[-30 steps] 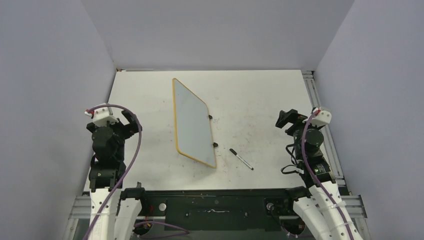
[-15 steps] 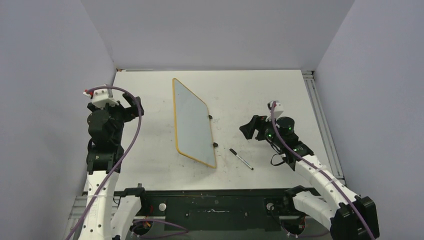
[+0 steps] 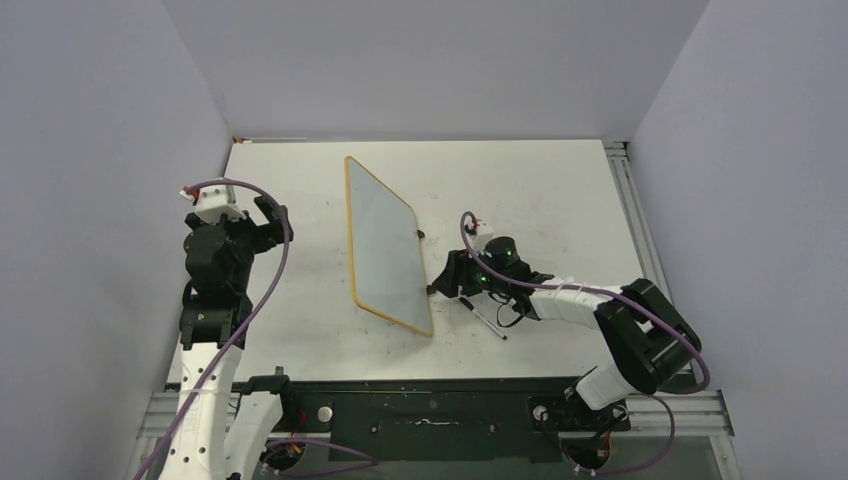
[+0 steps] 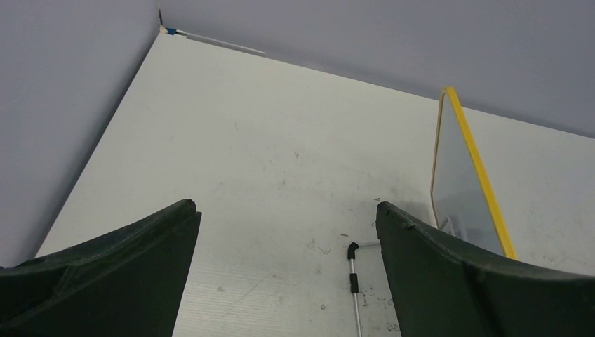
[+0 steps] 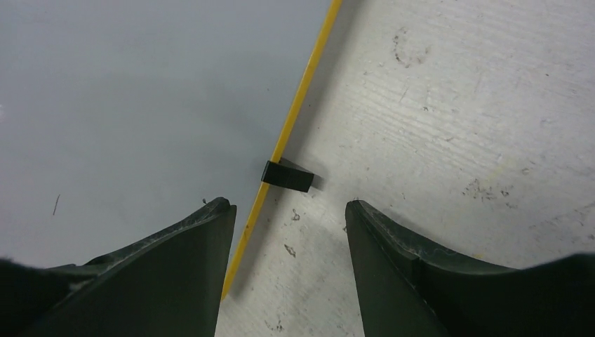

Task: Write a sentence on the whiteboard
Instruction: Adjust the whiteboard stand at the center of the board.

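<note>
The whiteboard [image 3: 383,240], pale grey with a thin yellow frame, lies left of the table's middle. Its face is blank; the sentence is not yet written. A black marker [image 3: 490,325] lies on the table just right of the board's near corner. My right gripper [image 3: 447,283] hovers low over the board's right edge, above the marker's far end. In the right wrist view, that gripper [image 5: 288,210] is open, with the yellow frame [image 5: 298,112] and a black clip foot [image 5: 288,175] just ahead of it. My left gripper [image 3: 265,222] is open, left of the board.
In the left wrist view, the whiteboard [image 4: 456,175] shows edge-on at the right. A thin metal rod with black tips [image 4: 354,281] lies on the table beside it. Grey walls close in the table [image 3: 520,190] on three sides.
My right arm has swung left and down from the table's right side to the board's right edge, and its jaws have narrowed slightly. My left arm has shifted a little.
</note>
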{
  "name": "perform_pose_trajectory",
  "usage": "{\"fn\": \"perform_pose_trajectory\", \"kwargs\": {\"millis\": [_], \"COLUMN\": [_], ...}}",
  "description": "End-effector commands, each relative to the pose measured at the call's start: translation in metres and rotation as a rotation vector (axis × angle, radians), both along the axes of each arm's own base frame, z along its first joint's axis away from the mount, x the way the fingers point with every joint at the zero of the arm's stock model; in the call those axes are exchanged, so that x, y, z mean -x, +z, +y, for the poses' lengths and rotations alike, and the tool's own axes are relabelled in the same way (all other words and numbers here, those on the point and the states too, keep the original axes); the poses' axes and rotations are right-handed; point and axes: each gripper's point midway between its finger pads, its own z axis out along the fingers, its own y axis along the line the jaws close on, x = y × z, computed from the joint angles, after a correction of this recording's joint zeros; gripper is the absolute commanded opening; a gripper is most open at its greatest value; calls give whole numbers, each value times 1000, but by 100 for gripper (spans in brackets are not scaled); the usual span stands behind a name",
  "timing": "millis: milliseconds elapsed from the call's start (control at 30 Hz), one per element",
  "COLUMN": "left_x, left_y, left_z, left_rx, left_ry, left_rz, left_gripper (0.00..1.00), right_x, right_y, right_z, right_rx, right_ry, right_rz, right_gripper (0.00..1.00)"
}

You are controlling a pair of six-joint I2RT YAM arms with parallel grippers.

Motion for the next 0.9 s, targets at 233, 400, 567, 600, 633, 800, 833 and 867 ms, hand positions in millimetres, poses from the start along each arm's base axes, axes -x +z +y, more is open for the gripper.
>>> {"fn": "perform_pose_trajectory", "kwargs": {"millis": [233, 400, 567, 600, 633, 800, 833, 867], "left_x": [-3, -4, -3, -3, -3, -3, -3, -3], "left_y": [11, 9, 10, 9, 9, 9, 9, 9], "left_z": [-5, -8, -8, -9, -8, -8, -8, -8], "left_rx": [-17, -19, -18, -18, -18, -18, -18, -19], "left_ry": [-28, -38, -41, -41, -40, -40, -39, -38], "left_rz": [-40, -36, -38, -36, -35, -35, -34, -34], "left_gripper": [96, 96, 96, 96, 96, 96, 96, 96], "right_x": [-37, -34, -30, -29, -27, -17, -15, -12], "right_y": [15, 5, -4, -5, -6, -10, -11, -11], "right_z": [50, 56, 58, 59, 59, 60, 59, 58], "right_rx": [-134, -149, -153, -154, -154, -154, -154, -157], "right_ry": [63, 79, 90, 93, 97, 107, 103, 99], "right_rz": [-73, -45, -17, -12, -7, 14, 17, 19], "right_gripper": [52, 45, 37, 36, 34, 29, 29, 28]}}
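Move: The black clip on the whiteboard's near-table edge lies about 5 cm to the right gripper's left, 2 cm ahead and 3 cm below. A second clip on the same edge is some 12 cm farther out than that clip and 2 cm more to the left; the board's middle is roughly 12 cm ahead of the right gripper and 14 cm left. The pen lies 4 cm back and 7 cm right. From the left gripper, the near clip is about 30 cm right, 3 cm back and 25 cm down. Bring the right gripper left by about 4 cm, forward some 2 cm as it sets out and then mostly down about 3 cm, onto the near black clip on the whiteboard's yellow edge. Narrow the fingers from rather wide to under a third open so that their tips close in on either side of the clip and take it between them. ##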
